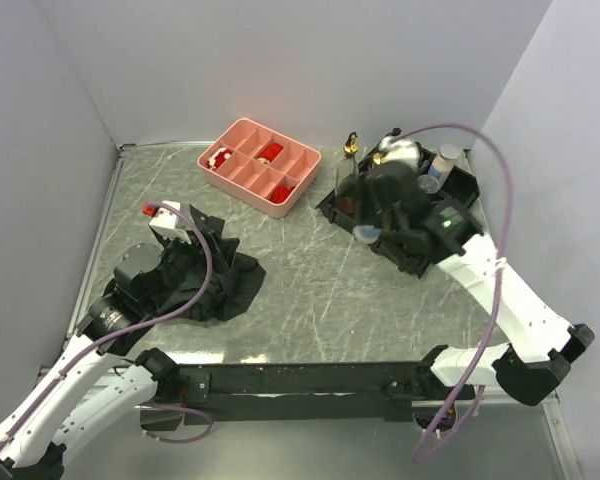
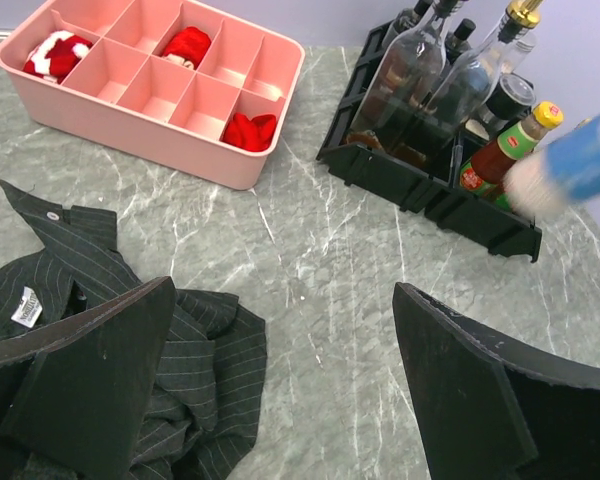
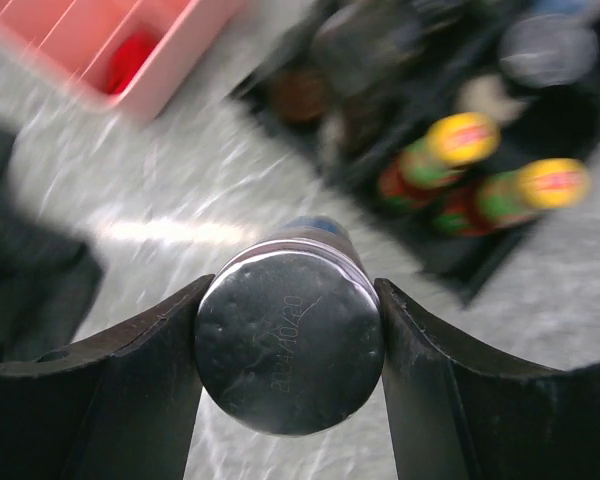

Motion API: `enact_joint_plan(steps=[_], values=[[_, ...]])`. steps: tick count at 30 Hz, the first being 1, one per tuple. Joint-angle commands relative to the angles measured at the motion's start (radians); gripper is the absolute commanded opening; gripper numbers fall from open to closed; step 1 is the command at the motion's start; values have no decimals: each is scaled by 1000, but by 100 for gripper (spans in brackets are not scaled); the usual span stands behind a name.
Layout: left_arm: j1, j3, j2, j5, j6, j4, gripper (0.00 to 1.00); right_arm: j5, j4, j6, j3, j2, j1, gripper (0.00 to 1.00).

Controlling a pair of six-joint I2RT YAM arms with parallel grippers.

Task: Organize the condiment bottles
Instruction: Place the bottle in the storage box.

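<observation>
My right gripper (image 3: 292, 287) is shut on a grey-lidded shaker (image 3: 290, 345) with a blue label, one finger on each side of its lid. The left wrist view shows that shaker (image 2: 570, 165) blurred, in the air beside the black rack (image 2: 380, 165). Inside the rack stand tall clear bottles (image 2: 415, 75), one with a gold spout (image 2: 480, 70), and yellow-capped sauce bottles (image 3: 440, 155). In the top view the right gripper (image 1: 365, 232) sits at the rack's (image 1: 460, 185) near left edge. My left gripper (image 2: 280, 300) is open over the table, with nothing between its fingers.
A pink compartment tray (image 1: 280, 205) with red pieces stands at the back centre. A crumpled black striped cloth (image 1: 215, 285) lies under the left arm. White walls close in the table on the left, back and right.
</observation>
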Motion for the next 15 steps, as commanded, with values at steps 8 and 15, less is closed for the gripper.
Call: enact_joint_plan(steps=[8, 15], values=[[3, 13, 11, 2, 4, 21, 96, 54, -13, -140, 225, 22, -407, 17], [3, 12, 8, 11, 2, 22, 97, 52, 150, -142, 273, 148, -702, 17]])
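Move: The held blue-labelled bottle is bound for the empty right-hand compartment of the black storage box, roughly 20 cm ahead of the right hand, 27 cm to its right and 24 cm below. From the right hand, the clear-lidded jar sits about 20 cm ahead and 18 cm right; the nearer sauce bottle is some 10 cm ahead and 17 cm right. From the left hand, that compartment lies about 26 cm ahead, 58 cm right and 22 cm below. Swing the right gripper about 20 cm to the right, carrying the bottle high towards the storage box's empty right-hand compartment, while reaching some 6 cm forward. Climb roughly 5 cm early on, then travel nearly level. Turn the hand about 30 degrees clockwise on the way, and keep the fingers' grip around the bottle's dark-lidded end. ##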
